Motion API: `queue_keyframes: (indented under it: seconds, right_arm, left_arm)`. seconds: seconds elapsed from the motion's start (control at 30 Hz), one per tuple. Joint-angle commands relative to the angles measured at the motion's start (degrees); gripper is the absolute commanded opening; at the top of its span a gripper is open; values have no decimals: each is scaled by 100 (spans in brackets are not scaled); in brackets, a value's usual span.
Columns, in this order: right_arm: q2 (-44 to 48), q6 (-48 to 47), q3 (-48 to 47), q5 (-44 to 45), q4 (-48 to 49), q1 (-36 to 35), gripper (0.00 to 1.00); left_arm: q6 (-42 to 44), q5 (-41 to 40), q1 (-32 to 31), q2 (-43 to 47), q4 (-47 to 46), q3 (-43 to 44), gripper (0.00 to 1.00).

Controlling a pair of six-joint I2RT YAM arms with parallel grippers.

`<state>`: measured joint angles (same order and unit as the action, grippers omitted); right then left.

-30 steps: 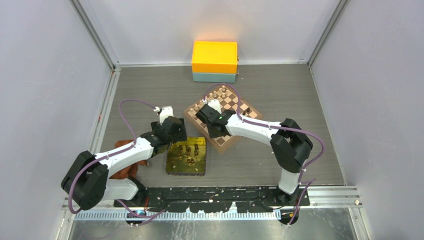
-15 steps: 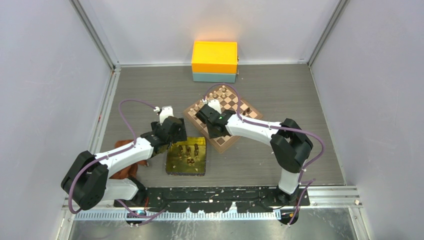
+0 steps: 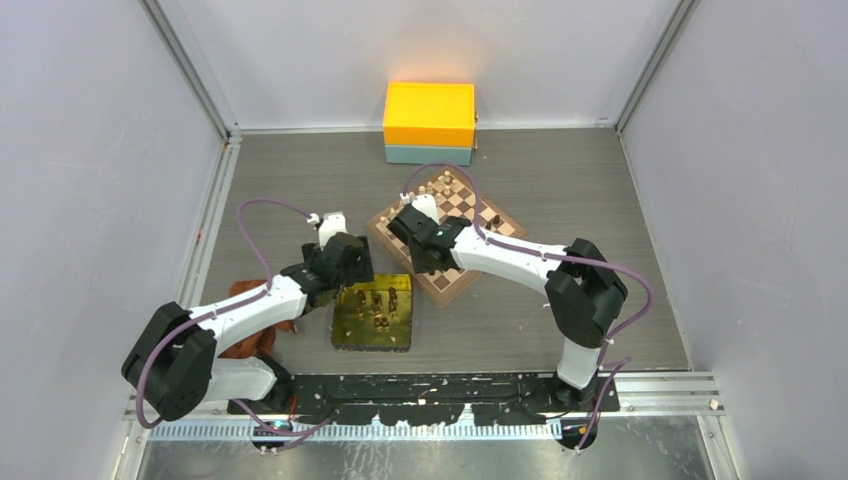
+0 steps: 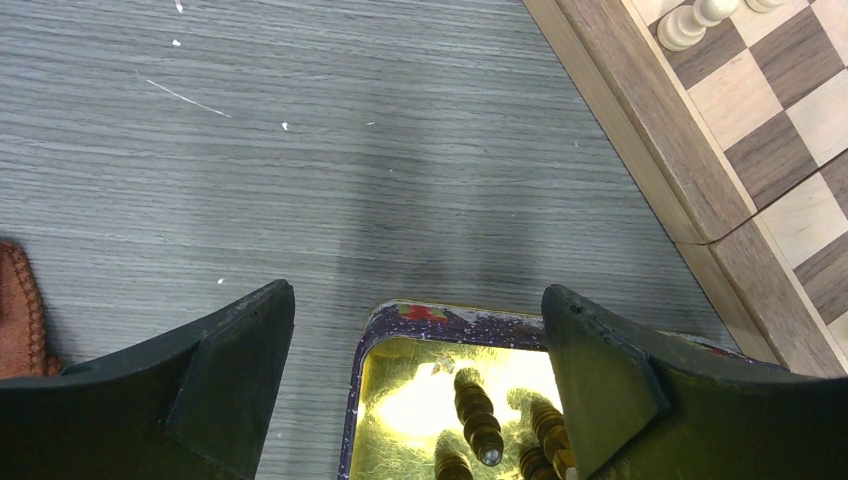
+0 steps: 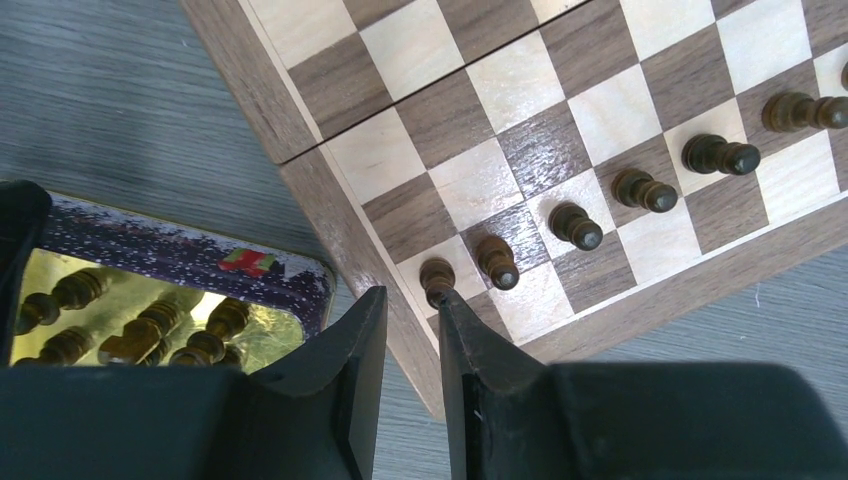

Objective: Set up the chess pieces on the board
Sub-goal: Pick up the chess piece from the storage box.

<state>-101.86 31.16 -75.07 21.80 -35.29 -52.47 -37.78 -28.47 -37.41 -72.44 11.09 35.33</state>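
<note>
The board [image 5: 520, 100] lies tilted under my right gripper [image 5: 411, 295]. A row of several dark chess pieces [image 5: 577, 226] stands along its near edge. The end pawn [image 5: 437, 275] stands just beyond my right fingertip, outside the gap. The jaws are open a little, with nothing between them. More dark chess pieces [image 4: 478, 415] lie in the gold tray [image 4: 450, 320]. My left gripper [image 4: 417, 295] hangs wide open over the tray's far edge and holds nothing. From above, the board [image 3: 460, 205] sits right of the tray [image 3: 372, 340].
Pale chessmen [image 4: 690, 20] stand at the board's far side. An orange box on a teal base [image 3: 429, 115] sits against the back wall. A brown leather item [image 3: 245, 295] lies left of the tray. Grey walls close in on both sides.
My right jaws have opened a little and stand off the end pawn, and the wrist has shifted slightly left. The left arm has not moved.
</note>
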Motion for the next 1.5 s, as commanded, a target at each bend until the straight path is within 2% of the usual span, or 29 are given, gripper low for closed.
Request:
queue_keyframes:
  seconds: [0.0, 0.3, 0.87, 1.17, 1.47]
  right_arm:
    - [334, -53, -340, 138, -14, -64, 32]
    - [357, -127, -549, 183, -103, -162, 32]
    - [54, -286, -1098, 30, -197, -695, 31]
    - [-340, -376, -1524, -369, -128, -895, 31]
    - [-846, -374, -1823, -722, 48, -1100, 33]
  left_arm:
    - [-89, -198, -27, 242, -113, 54, 94]
    - [-161, -322, -17, 702, 23, 0, 94]
    - [-962, -816, -16, 2278, 316, -643, 94]
    - [-1086, -1581, -23, 2870, 688, -555, 94]
    - [-1698, -2405, -22, 3643, 1472, -622, 95]
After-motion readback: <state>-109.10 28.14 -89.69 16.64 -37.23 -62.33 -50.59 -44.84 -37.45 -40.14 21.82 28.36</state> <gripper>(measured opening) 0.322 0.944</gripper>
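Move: The right hand has just let go of a pawn, which stands about 1 cm to its right and 2 cm below it on the board. The dark chess piece in the middle of the storage box's far part lies some 13 cm to the right hand's left, 6 cm back and 6 cm lower; one neighbour is about 4 cm right of that piece, another 4 cm left of it, both level with it. From the left hand, the middle piece lies about 7 cm right, 7 cm back and 4 cm lower. Lift the right gripper clear of the pawn and carry it left about 10 cm, drawing back some 4 cm, off the board and over the box's pieces; rise roughly 5 cm on the way, then start sinking, turning about 15 degrees counter-clockwise with the fingers still part open. Meanwhile raise the left gripper, wide open, up and left away from the box, tipping its fingers upward and turning counter-clockwise. ##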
